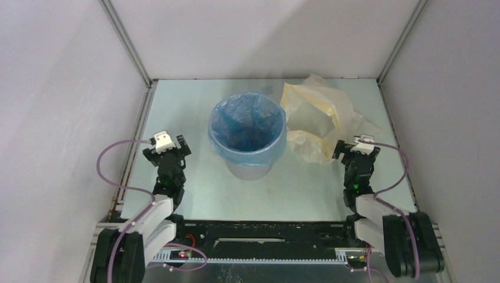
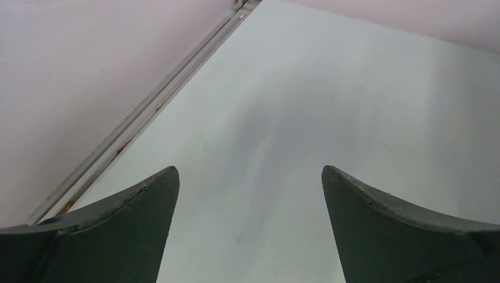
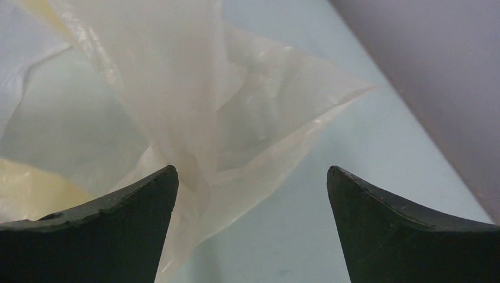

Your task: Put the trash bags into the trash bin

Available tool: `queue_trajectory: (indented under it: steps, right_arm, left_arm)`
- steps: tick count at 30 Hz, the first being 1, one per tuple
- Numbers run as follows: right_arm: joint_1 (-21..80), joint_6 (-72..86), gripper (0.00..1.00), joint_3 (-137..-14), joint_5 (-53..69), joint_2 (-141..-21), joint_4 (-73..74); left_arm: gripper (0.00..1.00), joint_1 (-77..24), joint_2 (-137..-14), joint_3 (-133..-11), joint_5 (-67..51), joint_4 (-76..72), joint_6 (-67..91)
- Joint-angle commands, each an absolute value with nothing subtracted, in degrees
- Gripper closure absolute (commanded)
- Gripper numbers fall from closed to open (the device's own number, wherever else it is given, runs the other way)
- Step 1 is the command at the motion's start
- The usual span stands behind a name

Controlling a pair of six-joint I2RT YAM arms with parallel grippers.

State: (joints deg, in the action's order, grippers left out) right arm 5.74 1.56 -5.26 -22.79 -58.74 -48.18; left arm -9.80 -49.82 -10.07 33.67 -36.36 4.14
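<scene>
The pale grey trash bin (image 1: 250, 168) stands upright in the middle of the table. A crinkly translucent blue trash bag (image 1: 246, 127) lines it, its top folded over the rim. My left gripper (image 1: 169, 143) is open to the left of the bin, apart from it; in the left wrist view the left gripper (image 2: 249, 177) has only bare table between its fingers. My right gripper (image 1: 355, 144) is open to the right of the bin. In the right wrist view the right gripper (image 3: 252, 177) has an edge of the pale yellow bag lying between its fingers, not gripped.
A larger pale yellow translucent bag (image 1: 315, 118) (image 3: 194, 106) lies crumpled at the back right, beside the bin and just ahead of my right gripper. White walls close the table on three sides, with a metal rail (image 2: 135, 115) along the left edge.
</scene>
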Motion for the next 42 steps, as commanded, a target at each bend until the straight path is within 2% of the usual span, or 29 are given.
queue_trajectory:
  steps: [1,3,5,6,8,9,11,14,20,27,29,42]
  right_arm:
    - [5.4,-1.03,0.0,-6.04,-9.87,-64.57,-59.02]
    - [4.88,-0.57,0.0,-6.01,-8.83,-70.44,-63.8]
    - [4.42,-0.36,0.0,-5.68,-10.63,-79.66,-75.63]
    - [5.36,-0.38,0.0,-6.17,-13.31,-80.06,-76.33]
    - [4.29,0.65,0.0,-9.58,-9.53,-75.78,-61.89]
    - [3.34,0.19,0.0,-10.72,-6.26,-77.29,-62.63]
    - [2.92,1.5,0.0,-12.15,-8.23,-77.25,-58.79]
    - [2.77,1.38,0.0,-12.3,-8.33,-78.11,-60.29]
    - [2.34,1.88,0.0,-12.82,-8.1,-77.55,-58.48]
    - [2.24,1.9,0.0,-12.74,-7.91,-77.75,-58.8]
    - [2.25,1.94,0.0,-12.74,-7.9,-77.71,-58.83]
    - [2.28,1.93,0.0,-12.75,-7.81,-77.72,-58.81]
  left_arm:
    - [0.0,-4.35,-55.54,-10.42,26.49,-44.36,3.08]
    - [0.0,-3.54,-57.84,-9.99,24.33,-47.16,2.32]
    - [0.0,-3.2,-59.27,-10.18,23.4,-49.22,1.42]
    - [0.0,-2.92,-59.84,-10.34,22.92,-49.73,1.06]
    - [0.0,-2.13,-60.84,-10.81,21.8,-50.29,0.96]
    - [0.0,-1.6,-61.6,-10.66,20.76,-51.42,0.64]
    - [0.0,1.32,-65.42,-10.13,17.76,-55.97,1.92]
    - [0.0,4.45,-70.76,-11.79,12.08,-58.21,3.32]
    - [0.0,4.42,-72.08,-10.87,8.72,-60.75,2.14]
    - [0.04,3.6,-72.11,-10.78,8.56,-60.91,1.13]
    - [0.0,3.53,-71.8,-10.56,8.74,-60.91,1.05]
    - [0.0,3.51,-72.16,-10.87,9.0,-60.86,1.19]
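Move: The pale, still-empty trash bag lies spread on the table, its middle some 11 cm ahead of the right hand, 10 cm to its left and 9 cm below. The blue-lined trash bin stands about 39 cm to the right hand's left, roughly 2 cm farther out and level in height. From the left hand the pale trash bag is about 56 cm to the right, 11 cm ahead and 12 cm lower. Forward about 4.5 cm with a slight drift left, the open right hand dips towards the near side of the pale trash bag, comes partly back up and then holds still, turned some 10 degrees counter-clockwise, its left finger running in under the loose film. The left hand, open and empty, eases forward as far and about 3 cm lower, turning 10 degrees clockwise over bare table before stopping. ##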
